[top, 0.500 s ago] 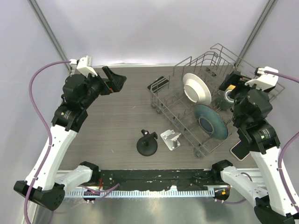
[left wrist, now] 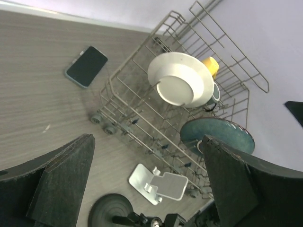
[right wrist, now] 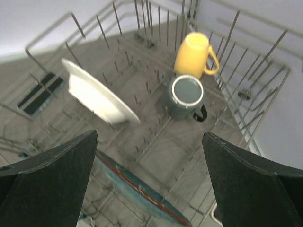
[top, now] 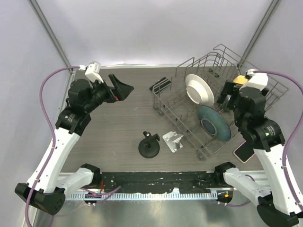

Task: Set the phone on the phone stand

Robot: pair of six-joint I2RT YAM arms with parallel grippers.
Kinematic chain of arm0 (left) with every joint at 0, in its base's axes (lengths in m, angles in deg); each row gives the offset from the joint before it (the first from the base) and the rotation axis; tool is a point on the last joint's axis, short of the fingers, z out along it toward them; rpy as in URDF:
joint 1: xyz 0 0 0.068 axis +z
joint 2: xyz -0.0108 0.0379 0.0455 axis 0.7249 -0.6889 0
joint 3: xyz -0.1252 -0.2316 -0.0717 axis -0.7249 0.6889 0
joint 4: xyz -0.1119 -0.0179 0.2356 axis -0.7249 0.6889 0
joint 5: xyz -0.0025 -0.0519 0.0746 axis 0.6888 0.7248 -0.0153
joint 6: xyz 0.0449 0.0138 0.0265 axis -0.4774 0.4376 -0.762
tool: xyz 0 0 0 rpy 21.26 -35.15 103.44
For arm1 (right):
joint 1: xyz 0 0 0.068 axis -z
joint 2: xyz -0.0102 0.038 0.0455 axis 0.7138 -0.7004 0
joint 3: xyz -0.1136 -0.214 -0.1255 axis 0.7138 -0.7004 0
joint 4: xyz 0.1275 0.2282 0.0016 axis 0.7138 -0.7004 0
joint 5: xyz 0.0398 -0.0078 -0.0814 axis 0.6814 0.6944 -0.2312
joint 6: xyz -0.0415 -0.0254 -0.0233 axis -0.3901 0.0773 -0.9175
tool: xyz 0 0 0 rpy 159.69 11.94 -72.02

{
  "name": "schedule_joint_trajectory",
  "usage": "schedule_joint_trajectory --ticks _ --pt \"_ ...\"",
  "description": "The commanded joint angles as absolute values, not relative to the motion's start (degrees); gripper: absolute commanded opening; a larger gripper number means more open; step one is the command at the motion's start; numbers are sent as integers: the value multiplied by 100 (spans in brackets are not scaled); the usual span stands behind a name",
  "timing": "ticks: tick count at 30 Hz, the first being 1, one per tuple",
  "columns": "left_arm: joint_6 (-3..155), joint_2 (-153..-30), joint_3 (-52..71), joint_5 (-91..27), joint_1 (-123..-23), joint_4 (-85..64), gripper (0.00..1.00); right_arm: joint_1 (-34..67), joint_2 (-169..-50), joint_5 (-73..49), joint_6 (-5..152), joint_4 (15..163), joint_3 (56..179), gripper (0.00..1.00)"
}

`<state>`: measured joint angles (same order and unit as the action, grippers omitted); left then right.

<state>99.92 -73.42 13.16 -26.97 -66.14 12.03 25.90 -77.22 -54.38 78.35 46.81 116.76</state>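
Note:
The phone (top: 161,84), dark with a teal edge, lies flat on the table at the back, just left of the dish rack; the left wrist view has it at the upper left (left wrist: 86,66). The silver phone stand (top: 172,141) sits empty near the front, beside the rack's near corner, and appears low in the left wrist view (left wrist: 158,183). My left gripper (top: 124,88) hangs open above the table, left of the phone, nothing between its fingers (left wrist: 147,142). My right gripper (top: 227,97) is open over the rack's right part, holding nothing (right wrist: 149,135).
A wire dish rack (top: 215,61) fills the right half, holding a white plate (top: 198,89), a teal plate (top: 214,123), a yellow mug (right wrist: 194,54) and a grey mug (right wrist: 186,97). A black round-based holder (top: 149,145) stands left of the stand. A flat pink-edged slab (top: 244,152) lies at the right front.
My left gripper has shifted a little to the right, toward the phone. The right arm has lowered and turned its gripper a little over the rack. Both stay open.

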Motion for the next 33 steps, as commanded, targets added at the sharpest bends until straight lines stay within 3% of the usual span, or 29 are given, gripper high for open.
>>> schedule_joint_trajectory --ticks 1,9,15,24,28,33 --pt "10339 -7192 1400 -2015 -6579 1155 100 2621 -7778 -5020 8341 3777 11578 98" --pt "10928 -6779 1988 -600 -6194 1401 100 2621 -7426 -4377 8534 3486 11525 98" --pt "10877 -6393 1989 -695 -6061 2025 100 2621 -7285 -3982 8279 3267 11508 98" --pt "10480 -6242 1858 -592 -6069 1762 100 2673 -7584 -6133 9174 3047 11586 98" --pt "11024 -6584 1980 147 -6070 1132 100 3320 -7654 -6960 9422 2863 11797 98" --pt "11071 -6690 2016 447 -6254 1013 100 4815 -8189 -6621 9185 2993 11886 98"
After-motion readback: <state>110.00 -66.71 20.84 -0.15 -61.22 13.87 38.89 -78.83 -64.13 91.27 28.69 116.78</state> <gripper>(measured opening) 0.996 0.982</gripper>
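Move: The phone near the right arm's base, outside the rack, lies about 7 cm back and 15 cm to the right of the right hand, some 36 cm below it. On the rack, the grey mug stands about 14 cm ahead and 9 cm right, the yellow mug 22 cm ahead and 11 cm right, both roughly 20 cm below; the blue plate is 2 cm ahead, 5 cm left and 27 cm below. From the left hand, that phone is about 10 cm back and 69 cm right. Heading for the phone by its base, the open, empty right hand sinks about 5 cm as its fingers tip down, eases back, then swings right some 10 cm at growing speed while turning clockwise. The left hand, also open and empty, draws back about 8 cm, dips slightly, and turns its fingers some 20 degrees clockwise. ##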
